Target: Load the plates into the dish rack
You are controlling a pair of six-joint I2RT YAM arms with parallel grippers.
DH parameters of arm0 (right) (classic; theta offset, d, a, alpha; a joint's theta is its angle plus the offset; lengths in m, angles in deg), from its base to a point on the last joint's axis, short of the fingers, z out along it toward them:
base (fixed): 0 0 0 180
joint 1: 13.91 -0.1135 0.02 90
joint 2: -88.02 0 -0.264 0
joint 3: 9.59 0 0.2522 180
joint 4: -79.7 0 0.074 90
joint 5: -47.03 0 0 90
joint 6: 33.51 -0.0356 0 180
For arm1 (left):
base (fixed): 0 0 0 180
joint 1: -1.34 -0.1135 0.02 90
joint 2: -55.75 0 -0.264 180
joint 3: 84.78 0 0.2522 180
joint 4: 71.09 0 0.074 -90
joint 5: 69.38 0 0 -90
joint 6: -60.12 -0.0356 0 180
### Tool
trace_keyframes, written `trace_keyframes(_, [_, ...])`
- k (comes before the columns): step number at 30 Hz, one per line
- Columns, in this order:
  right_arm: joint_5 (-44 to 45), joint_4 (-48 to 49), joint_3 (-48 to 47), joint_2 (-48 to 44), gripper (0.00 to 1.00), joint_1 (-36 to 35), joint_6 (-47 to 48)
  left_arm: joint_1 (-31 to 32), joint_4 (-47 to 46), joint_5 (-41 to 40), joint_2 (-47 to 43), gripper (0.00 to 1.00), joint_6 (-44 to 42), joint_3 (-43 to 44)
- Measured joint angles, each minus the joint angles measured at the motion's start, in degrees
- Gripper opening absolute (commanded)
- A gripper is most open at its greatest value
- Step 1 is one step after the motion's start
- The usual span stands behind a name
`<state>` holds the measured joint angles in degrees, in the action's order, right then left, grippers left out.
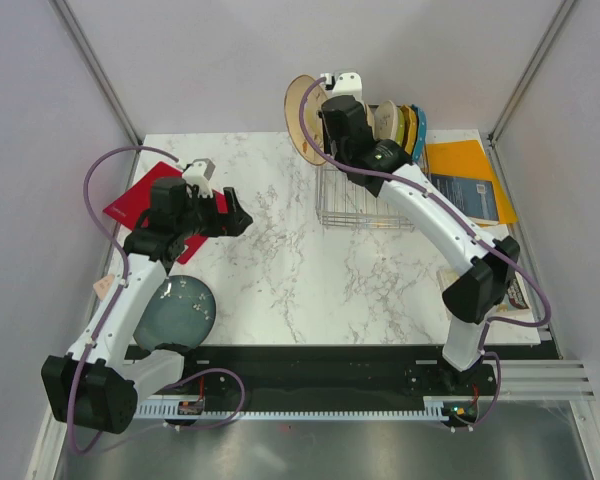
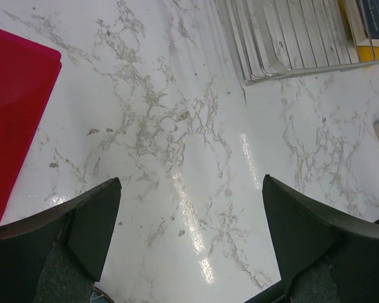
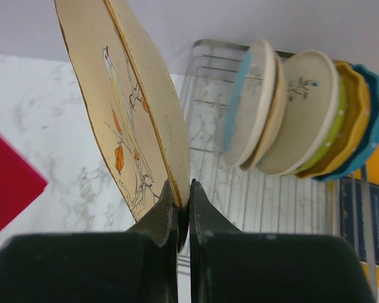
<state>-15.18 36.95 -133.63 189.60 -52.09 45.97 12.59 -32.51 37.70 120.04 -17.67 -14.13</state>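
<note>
My right gripper (image 3: pixel 180 189) is shut on the lower rim of a cream plate with a bird-and-branch drawing (image 3: pixel 123 107), held on edge in the air at the left end of the wire dish rack (image 3: pixel 265 189). From above, that plate (image 1: pixel 303 118) hangs over the rack's (image 1: pixel 365 205) far left corner. A half-blue, half-cream plate (image 3: pixel 249 107) and another cream plate (image 3: pixel 303 104) stand upright in the rack. A dark teal-grey plate (image 1: pixel 177 312) lies flat at the table's near left, partly under my left arm. My left gripper (image 1: pixel 238 218) hangs open and empty (image 2: pixel 192 208) over bare marble.
A red mat (image 1: pixel 140 200) lies at the far left, beside the left gripper. Yellow-green and blue dishes (image 3: pixel 360 120) stand behind the plates in the rack. An orange folder (image 1: pixel 470 165) and a blue book (image 1: pixel 472 197) lie right of the rack. Walls close in on both sides.
</note>
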Motion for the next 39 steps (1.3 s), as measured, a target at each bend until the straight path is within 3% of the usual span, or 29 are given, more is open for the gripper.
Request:
trace_keyframes(7, [19.21,4.17,-6.21,10.32,0.00,0.92,1.97,-3.19,-0.57,1.84,-4.61,0.99,1.95,-4.52])
trace_keyframes(15, [29.83,8.76,-19.67,21.51,0.00,0.81,9.86,-4.07,-2.56,2.97,-6.25,0.99,3.37,-8.33])
trace_keyframes(22, [35.15,15.12,-22.80,27.98,0.00,0.50,17.42,-4.11,-4.33,3.04,-8.35,0.99,3.74,-11.08])
trace_keyframes(39, [36.46,18.82,-24.85,38.60,0.00,0.85,25.46,-4.15,-7.13,3.08,-10.47,0.99,3.76,-14.73])
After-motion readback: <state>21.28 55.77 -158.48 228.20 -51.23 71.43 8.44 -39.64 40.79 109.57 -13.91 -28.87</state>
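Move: The right hand holds the plate by its rim. The free slot at the rack's left end lies about 16 cm ahead of that hand, 4 cm to its right and roughly 20 cm below. Its neighbour, the blue-and-cream plate, stands some 5 cm right of the slot and level with it; the green plate is about 12 cm right of the slot. From the open left hand, the slot is roughly 29 cm ahead, 18 cm right and 9 cm lower. Still pinching the plate's rim, the right hand carries it forward about 12 cm and at first a little right, the wrist swinging some 30 degrees clockwise. It then lowers the plate about 10 cm towards the slot beside the blue-and-cream plate, rolling its left side down. The empty left hand, fingers open, eases a few centimetres back and down. ##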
